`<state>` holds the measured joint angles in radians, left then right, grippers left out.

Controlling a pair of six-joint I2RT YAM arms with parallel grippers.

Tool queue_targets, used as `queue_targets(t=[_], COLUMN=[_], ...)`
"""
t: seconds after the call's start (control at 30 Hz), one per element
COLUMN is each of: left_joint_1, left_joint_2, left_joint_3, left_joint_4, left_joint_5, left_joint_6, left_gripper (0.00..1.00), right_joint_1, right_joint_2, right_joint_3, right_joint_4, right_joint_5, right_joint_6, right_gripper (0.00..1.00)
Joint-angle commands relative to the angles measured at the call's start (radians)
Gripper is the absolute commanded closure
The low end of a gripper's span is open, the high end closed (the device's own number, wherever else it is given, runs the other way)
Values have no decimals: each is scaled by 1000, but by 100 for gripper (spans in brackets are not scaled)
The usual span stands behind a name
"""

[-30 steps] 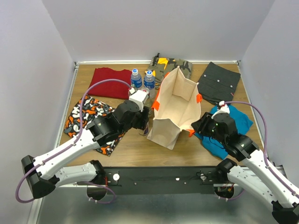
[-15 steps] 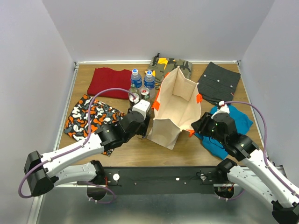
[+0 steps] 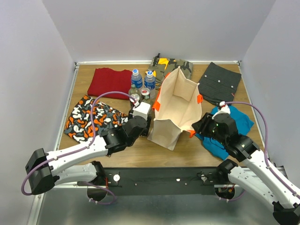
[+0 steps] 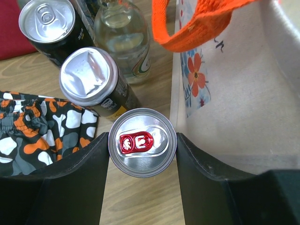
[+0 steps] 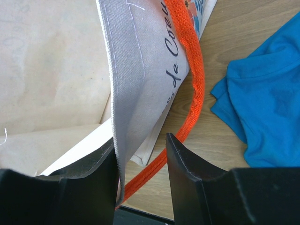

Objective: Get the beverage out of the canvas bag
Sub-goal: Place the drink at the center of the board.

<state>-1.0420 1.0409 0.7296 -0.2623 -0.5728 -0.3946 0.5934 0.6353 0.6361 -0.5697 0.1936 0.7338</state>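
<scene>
The beige canvas bag (image 3: 178, 105) stands upright and open-mouthed mid-table, with orange handles (image 4: 197, 23). In the left wrist view my left gripper (image 4: 142, 145) is shut on a silver beverage can (image 4: 142, 142) with a red tab. Both fingers press its sides, and it is outside the bag beside the left wall (image 4: 234, 93). From above, the left gripper (image 3: 143, 123) hides the can. My right gripper (image 5: 142, 154) is open around the bag's right wall (image 5: 140, 61). The canvas lies against its left finger, and the orange handle (image 5: 194, 84) runs through the gap.
Two black cans (image 4: 47, 18) (image 4: 89, 75) and a clear bottle (image 4: 123, 35) stand just beyond the held can. Two blue-capped bottles (image 3: 136, 78) stand behind them. Folded clothes lie around: red (image 3: 110, 82), patterned orange-black (image 3: 89, 117), camouflage (image 3: 171, 65), dark grey (image 3: 220, 82), blue (image 5: 267, 93).
My left arm has lowered its gripper beside the bag's left side. The right arm and the bag have stayed still.
</scene>
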Motion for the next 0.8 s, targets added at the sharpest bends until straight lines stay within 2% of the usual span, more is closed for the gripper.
queue_targets(t=[0.0,0.17,0.53,0.77], left_joint_1=[-4,-6,-4,10], left_joint_2=[33,85,182,248], left_joint_3=[27,42,79,74], left_joint_4=[172,242,365,449], left_joint_5=[-45,-22,-68,-49], left_joint_6=[-7,2,77,53], left_gripper=[100,100,100,100], right_joint_1=[-4,-4,-4,-4], right_joint_2=[4,-3,-2,-6], right_joint_3=[-13,-13,-10,-13], right_joint_4=[-16,-16,-18,-21], right_joint_5=[7,7,7,7], right_joint_6=[-5,-4,-2,1], right_gripper=[50,50,50,50])
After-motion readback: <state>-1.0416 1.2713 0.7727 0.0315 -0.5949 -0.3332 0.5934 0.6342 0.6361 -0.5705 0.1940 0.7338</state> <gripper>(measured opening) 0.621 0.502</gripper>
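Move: The left hand already holds the last can upright. The open spot for it, right of the crushed can and on the near side of the green-capped bottle, lies about 8 cm ahead and 3 cm right. That crushed can stands 9 cm ahead and 4 left, the bottle 13 ahead and 3 right; the canvas bag's middle is 8 ahead and 15 right. From the right hand the spot is 25 cm left, 6 ahead. Rightward and forward at nearly constant height, the left hand carries the gripped can about 5 cm right and some 3.5 cm ahead, past the crushed can towards the gap beside the bag, its right side coming against the bag's left wall and pushing it aside. The fingers keep their hold and tip up about 5 degrees. The right hand stays at the bag's right rim. ##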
